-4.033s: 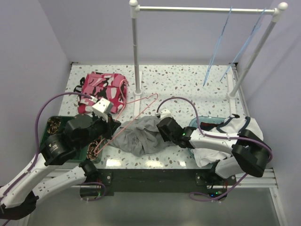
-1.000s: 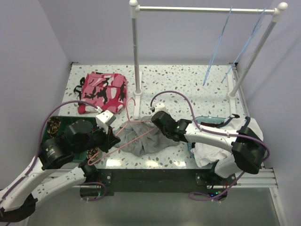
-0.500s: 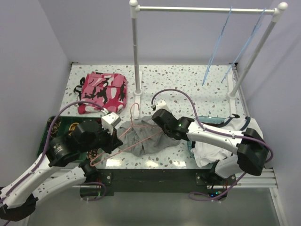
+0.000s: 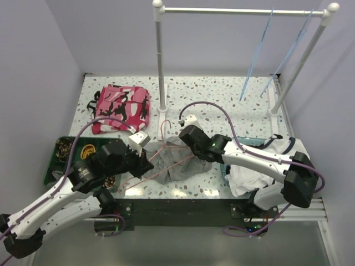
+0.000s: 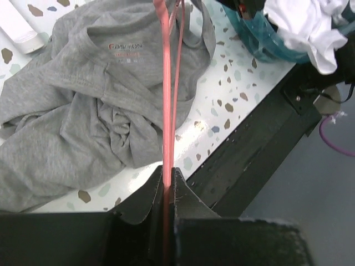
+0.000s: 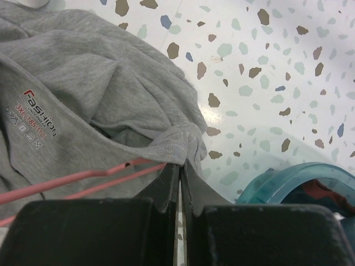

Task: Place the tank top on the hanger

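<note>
The grey tank top point(image 4: 176, 165) lies crumpled on the table in front of the rack's left post, its printed neck label facing up point(image 5: 125, 50). The pink wire hanger point(image 4: 166, 160) lies slanted across it, hook toward the post. My left gripper point(image 5: 167, 176) is shut on the hanger's wire point(image 5: 166, 94) at the garment's near-left side point(image 4: 145, 160). My right gripper point(image 6: 181, 164) is shut on a bunched fold of the tank top's hem-like edge point(image 6: 177, 145), at the garment's far-right side point(image 4: 189, 143). The hanger's wires point(image 6: 83, 178) pass under that fold.
A pink-and-black camouflage cloth point(image 4: 119, 106) lies at the back left. A white rack point(image 4: 161, 66) holds light-blue hangers point(image 4: 258, 52). A teal bin point(image 6: 294, 183) and a white garment point(image 4: 280, 160) sit at the right. A green tray point(image 4: 58, 155) is at the left. The black table edge point(image 5: 260, 138) is close.
My left arm has lowered the hanger over the tank top. The right gripper has drawn the garment's edge up.
</note>
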Available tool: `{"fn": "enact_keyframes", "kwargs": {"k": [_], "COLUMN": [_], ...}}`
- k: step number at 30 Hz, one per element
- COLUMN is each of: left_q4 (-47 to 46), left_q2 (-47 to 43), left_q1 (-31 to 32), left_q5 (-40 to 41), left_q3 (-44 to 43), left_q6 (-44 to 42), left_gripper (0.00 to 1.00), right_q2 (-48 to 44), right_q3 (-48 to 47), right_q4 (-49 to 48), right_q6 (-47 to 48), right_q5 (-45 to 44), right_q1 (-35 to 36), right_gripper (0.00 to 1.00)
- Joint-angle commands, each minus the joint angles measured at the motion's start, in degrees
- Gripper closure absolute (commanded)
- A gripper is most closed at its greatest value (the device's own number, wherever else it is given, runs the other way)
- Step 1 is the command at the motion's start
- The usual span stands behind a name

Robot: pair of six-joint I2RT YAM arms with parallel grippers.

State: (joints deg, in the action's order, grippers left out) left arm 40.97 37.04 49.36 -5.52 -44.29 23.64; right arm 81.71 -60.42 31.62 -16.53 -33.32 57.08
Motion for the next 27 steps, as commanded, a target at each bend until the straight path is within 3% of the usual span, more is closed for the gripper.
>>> {"fn": "enact_keyframes", "kwargs": {"k": [1,6,14,24,27], "left_q4": [-12.2,-23.11,-42.35,-56.78,-60.2], "left_q2": [1.63,7.33,11.04,15.61,15.26], "left_q1": [1.95,10.29,11.02,10.06,7.43], "left_q5": [3.22,10.34,17.73,14.93,12.48], "left_q3": [2.09,7.02,12.39,16.34,18.53], "left_q6": [4.91,9.4,7.65,5.54,6.15], "left_gripper": [1.0,1.0,1.0,1.0,1.0], "right_q2": [-1.73,-2.78,-5.16,-5.69,-5.95], "right_q3": [-3.99,-5.32,-5.41,-5.76,-5.58], "right_q4": [2.66,3.45,2.75,0.3,-0.41], "right_q6": [-1.31,-1.57,-2.19,-2.36,-2.19], "right_q5": [0.45,0.98,1.24,-1.48,-1.4], "right_q1": [-0.04,0.05,-0.04,-0.13,-0.3], "right_gripper": [1.0,1.0,1.0,1.0,0.9]}}
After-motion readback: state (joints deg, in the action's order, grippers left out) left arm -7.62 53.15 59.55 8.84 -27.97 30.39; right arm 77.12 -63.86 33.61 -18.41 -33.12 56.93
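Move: The left hand holds the hanger; the tank top's strap, pinched by the right hand, is about 17 cm to its right, 8 cm ahead and 6 cm lower. The hanger's free end lies about 3 cm left of the right fingers, level ahead and 1 cm lower. From the left hand, the tank top's heap is 10 cm right, 5 cm ahead and 17 cm below; the basket is 33 cm right of the strap, 6 cm nearer the base. The left hand pushes the hanger some 10 cm right and forward into the strap the right hand lifts. ##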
